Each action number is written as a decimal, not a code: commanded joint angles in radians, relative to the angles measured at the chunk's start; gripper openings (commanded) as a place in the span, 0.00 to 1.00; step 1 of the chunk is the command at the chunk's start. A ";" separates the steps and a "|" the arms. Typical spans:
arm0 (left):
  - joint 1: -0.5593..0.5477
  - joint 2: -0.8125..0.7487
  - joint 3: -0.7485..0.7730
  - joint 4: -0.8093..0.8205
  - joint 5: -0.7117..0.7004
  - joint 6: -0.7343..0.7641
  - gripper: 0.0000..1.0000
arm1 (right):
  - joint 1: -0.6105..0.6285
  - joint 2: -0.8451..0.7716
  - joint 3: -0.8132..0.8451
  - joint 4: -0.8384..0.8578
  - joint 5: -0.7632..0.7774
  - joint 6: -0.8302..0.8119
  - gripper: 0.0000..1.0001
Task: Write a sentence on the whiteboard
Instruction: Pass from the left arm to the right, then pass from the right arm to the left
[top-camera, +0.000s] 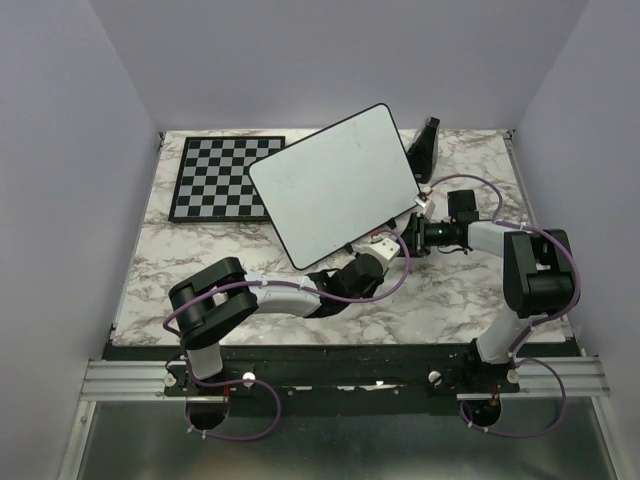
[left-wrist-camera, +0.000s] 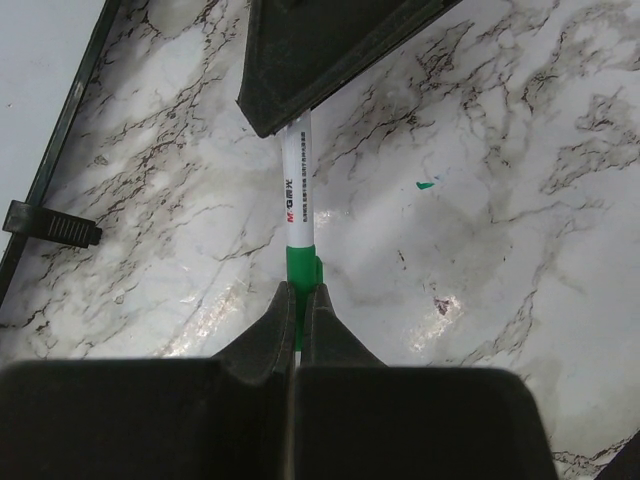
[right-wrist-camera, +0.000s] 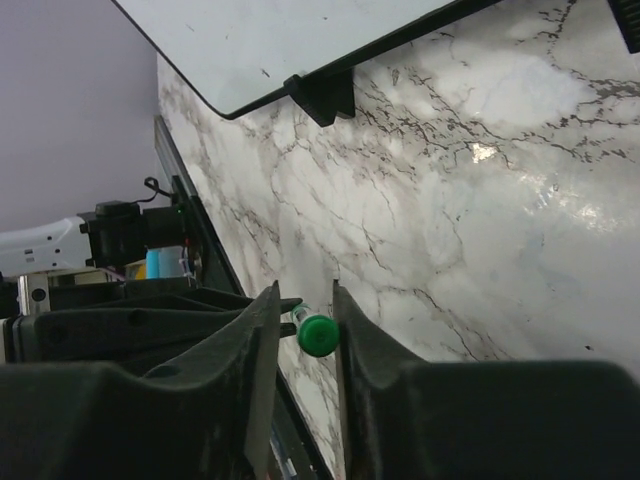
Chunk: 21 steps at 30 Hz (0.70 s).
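The whiteboard (top-camera: 335, 185) lies tilted mid-table, its face bare white; no sentence is in view on it. Its edge also shows in the wrist views, whiteboard (right-wrist-camera: 280, 40) and whiteboard (left-wrist-camera: 40, 70). A white marker (left-wrist-camera: 298, 190) with a green end hangs level over the marble near the board's front corner. My left gripper (left-wrist-camera: 300, 300) (top-camera: 372, 262) is shut on the marker's green part. My right gripper (right-wrist-camera: 305, 290) (top-camera: 408, 238) meets it from the right. Its jaws stand either side of the marker's green butt (right-wrist-camera: 318, 335), one finger touching and a small gap at the other.
A black-and-white chessboard (top-camera: 225, 178) lies at the back left, partly under the board. A black stand (top-camera: 425, 148) sits at the back right. The board's black foot (right-wrist-camera: 322, 95) rests on the marble. A small green speck (left-wrist-camera: 426, 185) marks the table.
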<state>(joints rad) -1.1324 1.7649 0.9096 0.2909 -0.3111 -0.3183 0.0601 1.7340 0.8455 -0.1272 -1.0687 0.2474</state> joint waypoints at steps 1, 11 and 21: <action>-0.004 -0.016 0.029 0.034 0.020 0.001 0.00 | 0.023 0.018 0.013 -0.002 -0.036 0.003 0.31; -0.001 -0.145 -0.081 0.082 0.018 -0.016 0.63 | 0.023 -0.073 0.043 -0.038 -0.086 -0.080 0.04; 0.043 -0.539 -0.334 0.123 0.309 -0.013 0.94 | 0.064 -0.171 0.167 -0.452 -0.298 -0.643 0.04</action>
<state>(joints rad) -1.1027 1.3121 0.6285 0.3714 -0.1631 -0.3477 0.0849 1.6123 0.9825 -0.3885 -1.2419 -0.1493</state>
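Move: The marker is still pinched at its green cap by the left hand; its middle lies about 4 cm ahead, 3 cm right and slightly above. From the right hand, whose half-open fingers straddle the far end, the marker's middle is some 3 cm back, 2 cm left and just below. The nearer board clip is roughly 6 cm ahead, 2 cm left of the right hand and 7 cm below. Right fingers pinch the marker's far end; left opens wide, backing up-left; both rise, left 8 cm, right 7. ##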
